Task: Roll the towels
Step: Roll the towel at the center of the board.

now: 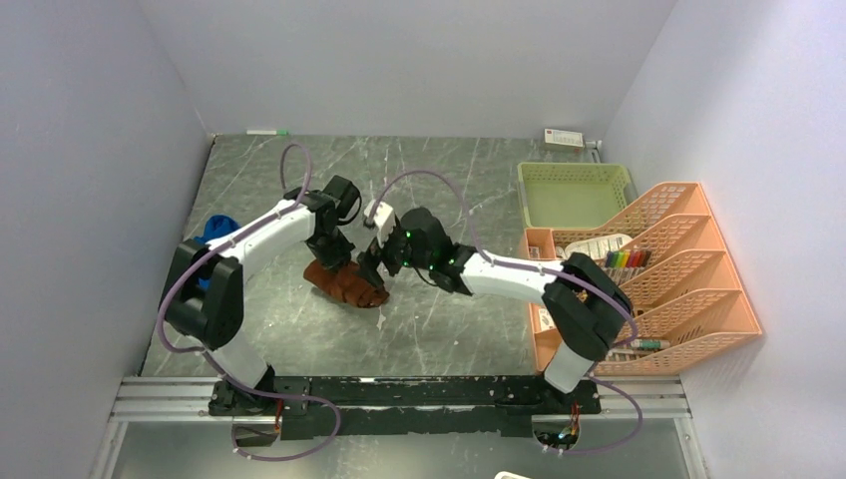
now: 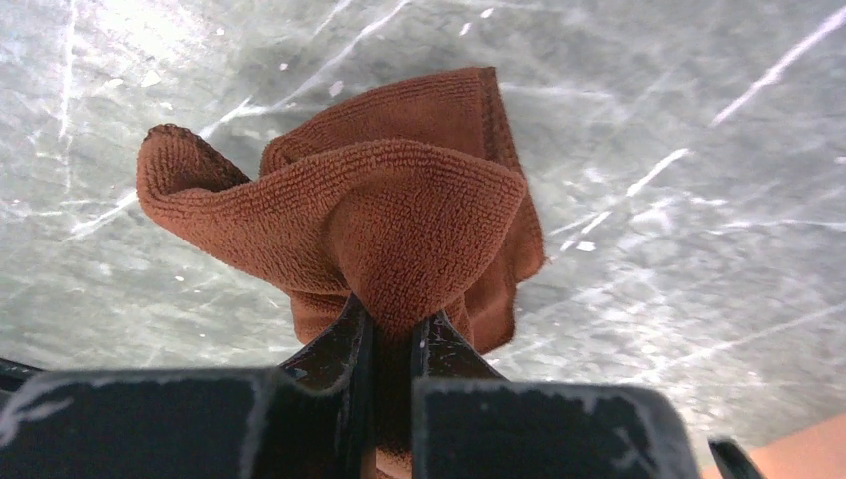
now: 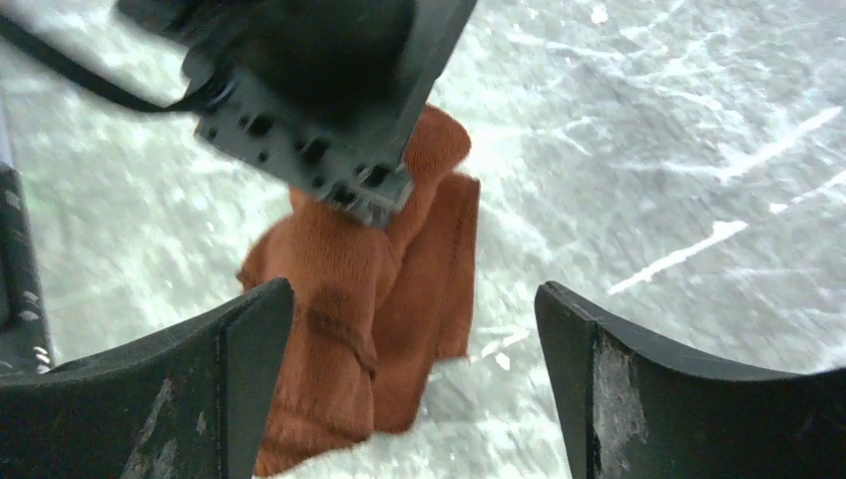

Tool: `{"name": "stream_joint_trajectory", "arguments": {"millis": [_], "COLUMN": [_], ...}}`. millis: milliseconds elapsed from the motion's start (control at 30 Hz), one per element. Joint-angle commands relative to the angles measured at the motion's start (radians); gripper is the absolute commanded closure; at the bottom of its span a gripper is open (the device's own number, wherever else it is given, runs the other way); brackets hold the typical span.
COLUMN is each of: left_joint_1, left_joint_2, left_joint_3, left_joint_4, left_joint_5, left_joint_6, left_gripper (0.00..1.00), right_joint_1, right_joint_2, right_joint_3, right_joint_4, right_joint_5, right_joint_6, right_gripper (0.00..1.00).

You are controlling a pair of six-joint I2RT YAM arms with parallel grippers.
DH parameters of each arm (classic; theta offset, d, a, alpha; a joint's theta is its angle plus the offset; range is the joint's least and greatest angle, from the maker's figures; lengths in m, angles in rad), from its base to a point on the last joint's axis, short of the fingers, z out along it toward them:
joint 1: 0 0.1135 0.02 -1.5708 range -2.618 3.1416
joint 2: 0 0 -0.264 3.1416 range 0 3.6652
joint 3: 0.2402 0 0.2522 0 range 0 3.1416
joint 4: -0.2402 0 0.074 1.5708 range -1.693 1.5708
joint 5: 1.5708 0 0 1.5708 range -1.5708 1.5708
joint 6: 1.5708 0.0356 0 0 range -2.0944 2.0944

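Observation:
The rust-brown towel (image 1: 344, 282) lies bunched on the grey marble table, left of centre. My left gripper (image 1: 336, 261) is shut on a fold of it. In the left wrist view the cloth (image 2: 399, 200) rises in a peak pinched between the fingers (image 2: 391, 317). My right gripper (image 1: 373, 267) stands open just right of the towel; in its wrist view the jaws (image 3: 411, 299) are wide apart, the towel (image 3: 339, 309) hangs beside the left finger, and the left gripper's body (image 3: 299, 80) is above it. The blue towel (image 1: 217, 230) lies crumpled at the left wall, partly behind the left arm.
A green basket (image 1: 574, 193) stands at the back right. An orange tiered file rack (image 1: 688, 269) with markers and small items runs along the right side. A white box (image 1: 564, 138) and a pen (image 1: 267, 132) lie at the back wall.

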Motion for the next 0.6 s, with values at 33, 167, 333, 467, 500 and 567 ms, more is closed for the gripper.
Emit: {"name": "stream_joint_trajectory", "arguments": {"millis": [33, 167, 333, 467, 500, 567], "left_joint_1": [-0.002, -0.002, 0.001, 0.007, 0.008, 0.011], "left_joint_2": [0.070, 0.123, 0.162, 0.203, 0.211, 0.228], "left_joint_3": [0.002, -0.003, -0.017, -0.031, -0.035, -0.042], "left_joint_4": [-0.065, -0.068, -0.057, -0.051, -0.050, -0.050], "left_joint_5": [0.026, 0.040, 0.042, 0.072, 0.077, 0.088], "left_joint_6": [0.055, 0.059, 0.056, 0.056, 0.054, 0.050], "left_gripper": [0.93, 0.93, 0.93, 0.93, 0.93, 0.93], "right_joint_1": [0.124, 0.175, 0.221, 0.249, 0.255, 0.266], "right_joint_2": [-0.083, -0.078, -0.063, -0.052, -0.043, -0.016], "right_joint_3": [-0.131, -0.128, -0.093, -0.042, -0.021, 0.044], "right_joint_4": [0.021, -0.008, -0.048, -0.106, -0.127, -0.172], "right_joint_5": [0.331, 0.324, 0.315, 0.289, 0.282, 0.281], "right_joint_6": [-0.294, -0.307, -0.242, -0.181, -0.161, -0.133], "right_gripper": [0.09, 0.09, 0.08, 0.08, 0.08, 0.08]}}
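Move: The brown towel is already pinched in the left hand, its middle about 3 cm back, 2 cm to the right and 4 cm below; the blue towel lies some 24 cm to that hand's left and 3 cm farther out. From the empty, open right hand, the brown towel's middle is about 3 cm back, 3 cm to the left and 10 cm below. A white mark on the board lies 8 cm back and 4 cm to the right hand's right, 11 cm down. The brown towel is lowered about 4.5 cm towards the board and drawn 2 cm back in the left hand's unchanged pinch, as the wrist swings its fingertips some 10 degrees towards the base. Meanwhile the right hand, fingers still wide open, sweeps about 6.5 cm back above the towel's right part, dipping 3 cm, rolling and tipping its fingers slightly further down. ##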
